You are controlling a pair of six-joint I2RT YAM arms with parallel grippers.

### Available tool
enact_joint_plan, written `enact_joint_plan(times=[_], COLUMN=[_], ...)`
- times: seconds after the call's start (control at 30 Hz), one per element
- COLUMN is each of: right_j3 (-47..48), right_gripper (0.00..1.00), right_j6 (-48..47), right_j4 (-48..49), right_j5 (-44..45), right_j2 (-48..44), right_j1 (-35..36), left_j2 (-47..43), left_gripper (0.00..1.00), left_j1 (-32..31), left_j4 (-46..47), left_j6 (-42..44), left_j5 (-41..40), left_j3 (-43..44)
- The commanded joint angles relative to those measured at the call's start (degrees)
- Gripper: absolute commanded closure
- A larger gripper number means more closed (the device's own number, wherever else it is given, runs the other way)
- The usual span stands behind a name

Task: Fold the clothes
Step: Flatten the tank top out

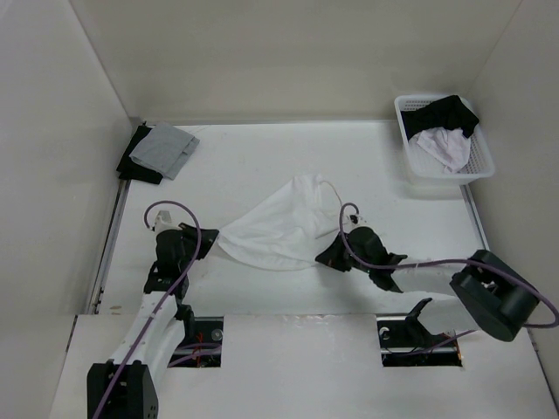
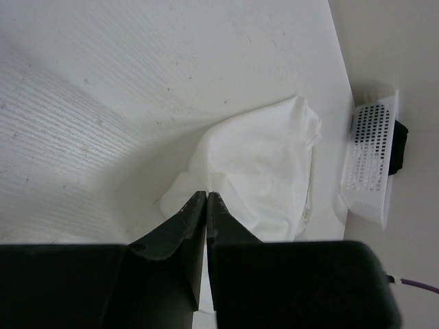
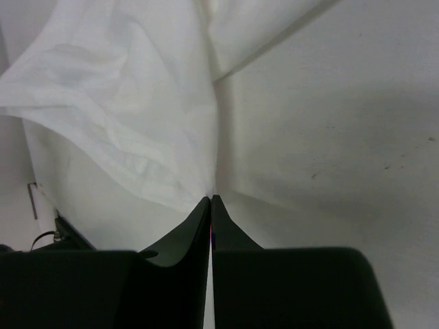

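The clothes, a thin white garment with a narrow strap at its far end, lie spread in the middle of the table. The near-left corner is drawn to a point at my left gripper, which is shut on that corner. In the left wrist view the closed tips of the left gripper meet the edge of the clothes. My right gripper sits at the near-right corner. In the right wrist view the right gripper has its jaws together, with the clothes lying slack at the tips.
A white basket stands at the back right, holding a black garment and a white cloth; the basket also shows in the left wrist view. A grey folded cloth lies on a black piece at the back left. Walls enclose the table.
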Motion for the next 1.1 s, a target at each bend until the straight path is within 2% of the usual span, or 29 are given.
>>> enact_joint_plan(times=[0.0,0.17,0.27,0.5,0.67,0.77,0.87,1.07], right_j3=[2.47,15.8,24.6,44.02,55.46,57.49,55.66,48.01], right_gripper=[0.96,0.96,0.96,0.97,0.97,0.97,0.97,0.97], right_j6=[-0.93,-9.8,-14.98,-22.55,-25.19,-25.9,-25.73,-23.62], right_j4=[-0.83,-20.76,-29.13,-40.74,-44.35,-44.71,-43.75,-38.21], right_j5=[0.3,5.91,8.64,15.24,18.23,19.9,19.73,14.55], right_j2=[-8.93,-26.95,-32.94,-38.58,-38.76,-37.36,-35.78,-31.82], right_j1=[-0.36,-1.15,-0.89,0.69,5.78,8.16,8.34,1.85], left_j2=[0.0,-3.41,-6.75,-11.59,-14.06,-14.5,-14.15,-10.9], left_gripper=[0.97,0.98,0.98,0.98,0.98,0.98,0.98,0.98], left_j1=[0.66,-1.45,-2.76,-4.96,-6.02,-6.11,-6.19,-6.9], left_j4=[2.93,2.31,1.79,-1.03,-2.96,-5.15,-7.61,-8.24], left_j6=[0.67,-1.17,-2.67,-3.37,-3.9,-4.6,-5.31,-7.77], left_j5=[0.34,-2.12,-4.4,-8.18,-9.51,-9.51,-9.07,-8.98], left_j3=[4.92,16.07,22.84,36.91,45.09,47.2,45.9,36.24])
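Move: Both hands already pinch the tank top. The middle of its spread lies about 17 cm to the left hand's right, 1 cm farther out and some 6 cm below; the grey folded clothes lie roughly 21 cm ahead and 13 cm left of that hand. From the right hand, at the near right corner just over the table, that middle is about 8 cm ahead and 9 cm left, the shoulder straps some 14 cm ahead and 4 cm right. Keeping their pinches on two corners of the tank top, both hands whip it up off the table, the left over 40 cm and the right nearly 50, drawing back and tipping the fingers up some 55 degrees; the right also swings left. Both then start down and forward by about 5 cm, the fingers dipping slightly again. ##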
